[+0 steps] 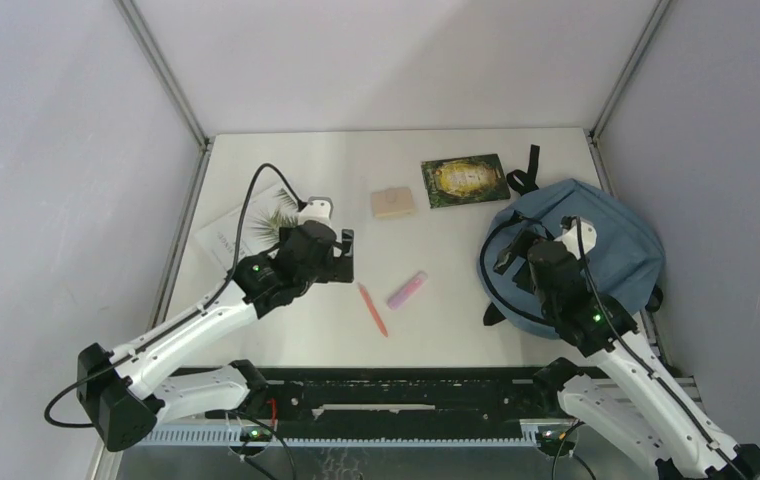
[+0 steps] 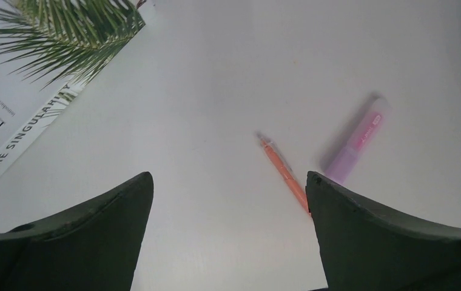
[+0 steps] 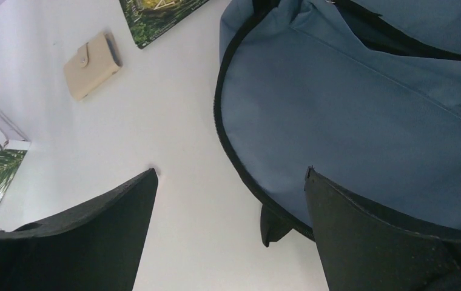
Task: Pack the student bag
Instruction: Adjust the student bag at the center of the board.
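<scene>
The student bag (image 1: 624, 236), dusty blue with black zipper trim and straps, lies at the right of the table; its zipper edge and blue fabric (image 3: 349, 109) fill the right half of the right wrist view. My right gripper (image 1: 509, 256) hovers open over the bag's left edge (image 3: 231, 171), one finger above the fabric and the other above bare table, holding nothing. My left gripper (image 1: 349, 256) is open and empty above the table (image 2: 229, 176), just left of an orange pen (image 1: 372, 308) (image 2: 282, 171) and a pink highlighter (image 1: 407, 289) (image 2: 355, 145).
A beige wallet (image 1: 393, 203) (image 3: 91, 65) and a green-covered book (image 1: 464, 180) (image 3: 155, 15) lie toward the back. A white book with a palm-leaf cover (image 1: 246, 230) (image 2: 34, 73) lies at the left, partly under the left arm. Walls enclose the table on three sides.
</scene>
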Robot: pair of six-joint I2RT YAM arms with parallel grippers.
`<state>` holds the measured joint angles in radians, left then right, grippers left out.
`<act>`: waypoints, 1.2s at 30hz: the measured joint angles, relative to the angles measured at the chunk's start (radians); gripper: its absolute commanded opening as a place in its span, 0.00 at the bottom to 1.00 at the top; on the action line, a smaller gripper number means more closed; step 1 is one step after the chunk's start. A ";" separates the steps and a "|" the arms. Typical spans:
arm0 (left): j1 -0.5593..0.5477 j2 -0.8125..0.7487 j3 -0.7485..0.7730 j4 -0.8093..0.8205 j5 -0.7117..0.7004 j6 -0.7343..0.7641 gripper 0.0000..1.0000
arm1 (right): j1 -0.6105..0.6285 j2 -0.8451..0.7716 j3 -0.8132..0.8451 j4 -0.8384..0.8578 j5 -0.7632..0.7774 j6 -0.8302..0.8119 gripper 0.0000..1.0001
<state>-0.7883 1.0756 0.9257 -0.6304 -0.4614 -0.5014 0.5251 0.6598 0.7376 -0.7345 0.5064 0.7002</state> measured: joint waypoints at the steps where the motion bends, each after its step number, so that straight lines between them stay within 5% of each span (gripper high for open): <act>1: 0.002 0.000 0.000 0.007 0.007 0.006 1.00 | -0.004 0.010 0.000 0.005 0.001 0.000 1.00; 15: -0.007 0.000 0.000 0.070 0.162 0.079 1.00 | -0.049 0.006 0.000 0.044 -0.020 -0.067 1.00; 24: -0.244 0.148 0.052 0.096 0.156 0.111 1.00 | -0.130 -0.009 0.000 0.037 -0.019 -0.114 1.00; 28: -0.337 0.291 0.132 0.086 0.136 0.118 1.00 | -0.218 0.064 0.000 0.026 -0.068 -0.128 1.00; 36: -0.337 0.300 0.150 0.098 0.150 0.097 1.00 | -0.422 0.311 -0.031 0.015 -0.279 -0.083 1.00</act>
<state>-1.1252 1.3758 1.0756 -0.5320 -0.3111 -0.4049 0.1036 0.9710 0.7063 -0.7197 0.2276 0.6174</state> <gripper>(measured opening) 0.996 0.993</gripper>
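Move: The student bag's middle lies about 13 cm ahead of the left hand, 53 cm to its right and some 12 cm lower; the pink marker is 7 cm ahead and 17 cm right of that hand, the orange pen 2 cm ahead and 9 cm right. From the right hand, the bag's middle is roughly 15 cm ahead, 13 cm right and 13 cm below, the green book 40 cm ahead and 9 cm left. Both open hands near the bag: left sweeps some 14 cm right and back, right shifts right, then sinks 7 cm. ##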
